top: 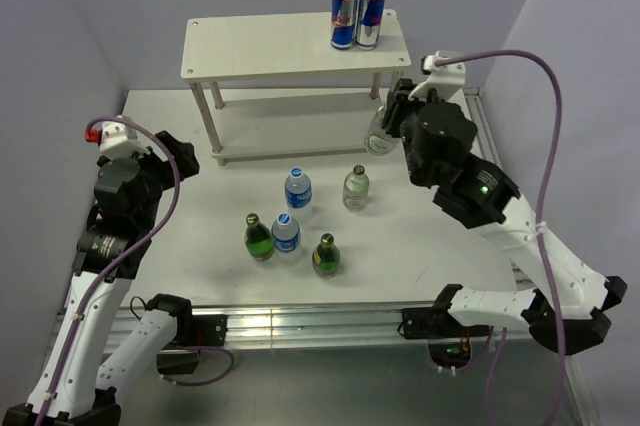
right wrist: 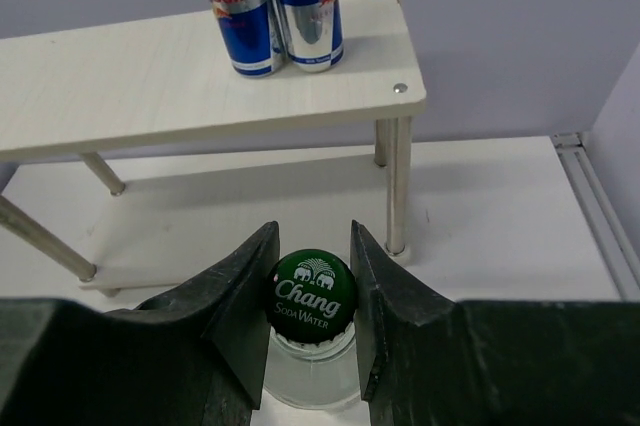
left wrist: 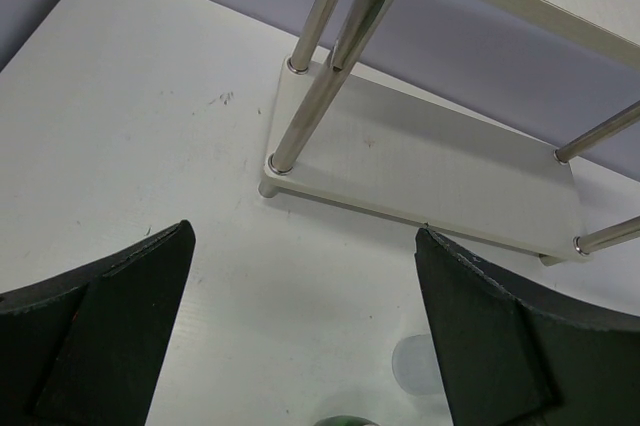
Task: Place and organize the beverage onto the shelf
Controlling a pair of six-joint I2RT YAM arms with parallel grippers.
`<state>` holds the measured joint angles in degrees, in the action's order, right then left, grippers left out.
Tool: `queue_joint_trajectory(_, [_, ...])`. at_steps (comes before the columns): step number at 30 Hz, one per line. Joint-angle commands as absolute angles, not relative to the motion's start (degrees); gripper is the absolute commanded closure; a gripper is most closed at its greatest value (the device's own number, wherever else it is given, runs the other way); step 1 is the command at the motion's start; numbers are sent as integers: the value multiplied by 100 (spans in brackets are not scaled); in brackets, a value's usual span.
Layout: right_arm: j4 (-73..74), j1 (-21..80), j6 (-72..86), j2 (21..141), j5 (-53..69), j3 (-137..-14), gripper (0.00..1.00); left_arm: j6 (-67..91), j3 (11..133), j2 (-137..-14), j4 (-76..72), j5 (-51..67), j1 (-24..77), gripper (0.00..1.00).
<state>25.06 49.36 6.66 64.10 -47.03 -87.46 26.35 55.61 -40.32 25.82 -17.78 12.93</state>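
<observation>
My right gripper (top: pixel 392 124) is shut on the green cap of a clear pale bottle (top: pixel 378 139), just off the right front leg of the cream two-tier shelf (top: pixel 260 46). In the right wrist view the fingers (right wrist: pixel 240 296) clamp the cap of this bottle (right wrist: pixel 312 298); the shelf (right wrist: pixel 150 86) is behind it. On the table stand two blue-label bottles (top: pixel 298 189) (top: pixel 286 233), a second clear pale bottle (top: pixel 356 188) and two green bottles (top: pixel 259 237) (top: pixel 325 256). My left gripper (top: pixel 187 158) (left wrist: pixel 305 336) is open and empty, facing the shelf's lower board (left wrist: pixel 430 166).
Two blue-and-silver cans (top: pixel 357 15) stand on the top board's right end, also in the right wrist view (right wrist: pixel 270 6). Thin metal legs (left wrist: pixel 310 96) hold the boards. A green bottle top (left wrist: pixel 345 421) shows at the bottom edge of the left wrist view. Grey walls close the back and sides.
</observation>
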Motion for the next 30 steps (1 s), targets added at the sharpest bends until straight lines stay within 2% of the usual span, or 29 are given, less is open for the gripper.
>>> queue_joint_trajectory(1, [1161, 4598, 764, 6732, -3816, -8464, 100, 2531, 5563, -3990, 2347, -1705, 1257, 1])
queue_joint_trajectory(12, [396, 3350, 1028, 7444, -2918, -8665, 100, 2531, 5546, -3981, 2320, -1670, 1257, 1])
queue_joint_trajectory(20, [-156, 3173, 1037, 8068, -2883, -8622, 100, 2531, 5528, -3973, 2312, -1635, 1257, 1])
queue_joint_trajectory(30, [-1239, 3041, 932, 8604, -2900, -7858, 100, 2531, 5537, -3955, 2312, -1626, 1257, 1])
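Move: The Chang soda bottle is already in my right hand. Its free spot is at the right end of the lower shelf, about 27 cm ahead, 4 cm to the left and some 38 cm below. The right front post's foot is about 25 cm ahead and 5 cm to the right; the two Red Bull cans stand on the top board, 29 cm ahead and 5 cm left. From my left hand the spot is roughly 27 cm ahead and 34 cm to the right. Keeping the soda bottle pinched by its neck just under the cap, I swing my right hand forward about 15 cm and down nearly as far, drifting slightly left. I drop steeply at first, then run almost level towards the shelf's right bay, left of its front post, and sink again at the end. My wrist tips down a little, under 10 degrees. ##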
